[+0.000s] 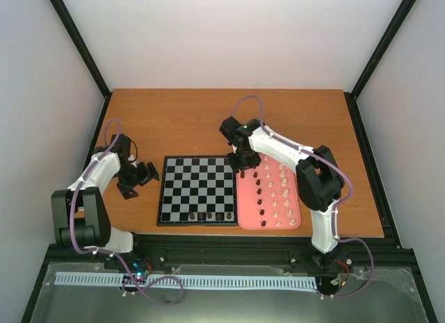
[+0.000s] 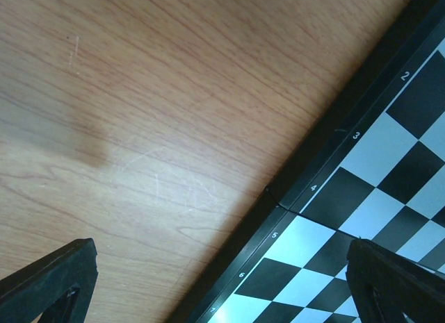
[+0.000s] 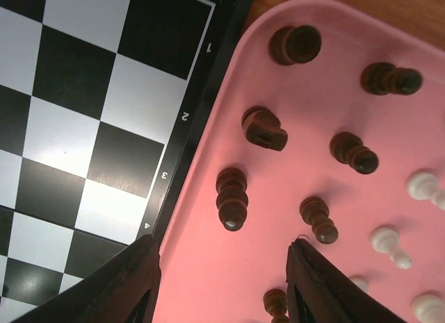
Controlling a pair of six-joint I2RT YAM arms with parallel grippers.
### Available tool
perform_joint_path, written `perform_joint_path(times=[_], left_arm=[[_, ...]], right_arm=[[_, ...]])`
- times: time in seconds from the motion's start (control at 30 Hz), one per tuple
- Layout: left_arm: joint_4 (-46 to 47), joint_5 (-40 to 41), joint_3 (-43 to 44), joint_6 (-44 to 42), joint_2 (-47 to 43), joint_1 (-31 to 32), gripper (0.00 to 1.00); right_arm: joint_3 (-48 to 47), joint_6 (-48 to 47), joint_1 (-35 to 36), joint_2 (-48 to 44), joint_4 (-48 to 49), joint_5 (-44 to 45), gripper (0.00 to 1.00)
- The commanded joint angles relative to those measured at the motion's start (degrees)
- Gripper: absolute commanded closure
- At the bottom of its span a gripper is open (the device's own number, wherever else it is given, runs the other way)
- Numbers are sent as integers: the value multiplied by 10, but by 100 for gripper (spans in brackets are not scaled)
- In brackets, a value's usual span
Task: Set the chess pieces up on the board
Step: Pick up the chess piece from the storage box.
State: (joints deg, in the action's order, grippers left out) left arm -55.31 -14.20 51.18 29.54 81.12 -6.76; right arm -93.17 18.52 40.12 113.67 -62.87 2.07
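The board (image 1: 198,184) lies mid-table, with a few dark chess pieces (image 1: 208,216) along its near row. Most pieces stand in the pink tray (image 1: 295,222) to its right: dark ones in the left columns, cream ones in the right. My right gripper (image 1: 245,164) hovers over the tray's far left corner. In the right wrist view it (image 3: 222,250) is open above bare pink tray (image 3: 229,288). A dark piece (image 3: 231,198) stands just beyond the fingertips, another (image 3: 318,219) by the right finger. My left gripper (image 2: 222,288) is open and empty over bare table just left of the board.
More dark pieces (image 3: 264,128) and cream pieces (image 3: 389,243) crowd the tray around the right gripper. Bare wooden table (image 2: 139,128) stretches left of the board. Black frame posts and pale walls enclose the table (image 1: 208,121).
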Motion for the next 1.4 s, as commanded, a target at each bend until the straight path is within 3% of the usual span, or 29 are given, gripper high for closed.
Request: perform_joint_path(times=[0.0,0.47,0.8,1.03,1.2,1.37], left_arm=[[0,1,25,-13,11,-5,0],[3,0,28,-13,25,-5,0],[4,4,24,-15,20,-5,0],[3,4,22,-15,15,-5,0],[4,8,17,-12,9,-5,0],[3,1,14,-7,8,-5,0]], right_arm=[[19,-8,-6,12,27,-15,50],[46,-15,-23,37,51,-26,69],[45,-12,-23,35,44,-32,96],[36,13,-6,-26,11,-35,97],[-34,45,64,-49,-34,-40,97],[-122,67,142,-11,-55,-68,97]])
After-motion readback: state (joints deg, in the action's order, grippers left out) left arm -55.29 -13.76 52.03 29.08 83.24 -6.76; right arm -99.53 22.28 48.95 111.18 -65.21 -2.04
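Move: The dark bishop stands almost straight below my right hand, about 5 cm down and 1 cm to its right. From the hand, the knight is some 3 cm ahead and 1 cm right, the rook beyond it 6 cm ahead and 1 cm right; the nearest dark pawn is level ahead, 5 cm to the right. From my left hand the bishop lies roughly 8 cm ahead, 36 cm right and 8 cm lower. I sink my half-open right hand straight down about 4 cm onto the dark bishop in the pink storage box, closing as I go until the fingers pinch its upper part from both sides. After a short hold I lift it about 9 cm while swinging left and somewhat back, out over the board's right edge. ##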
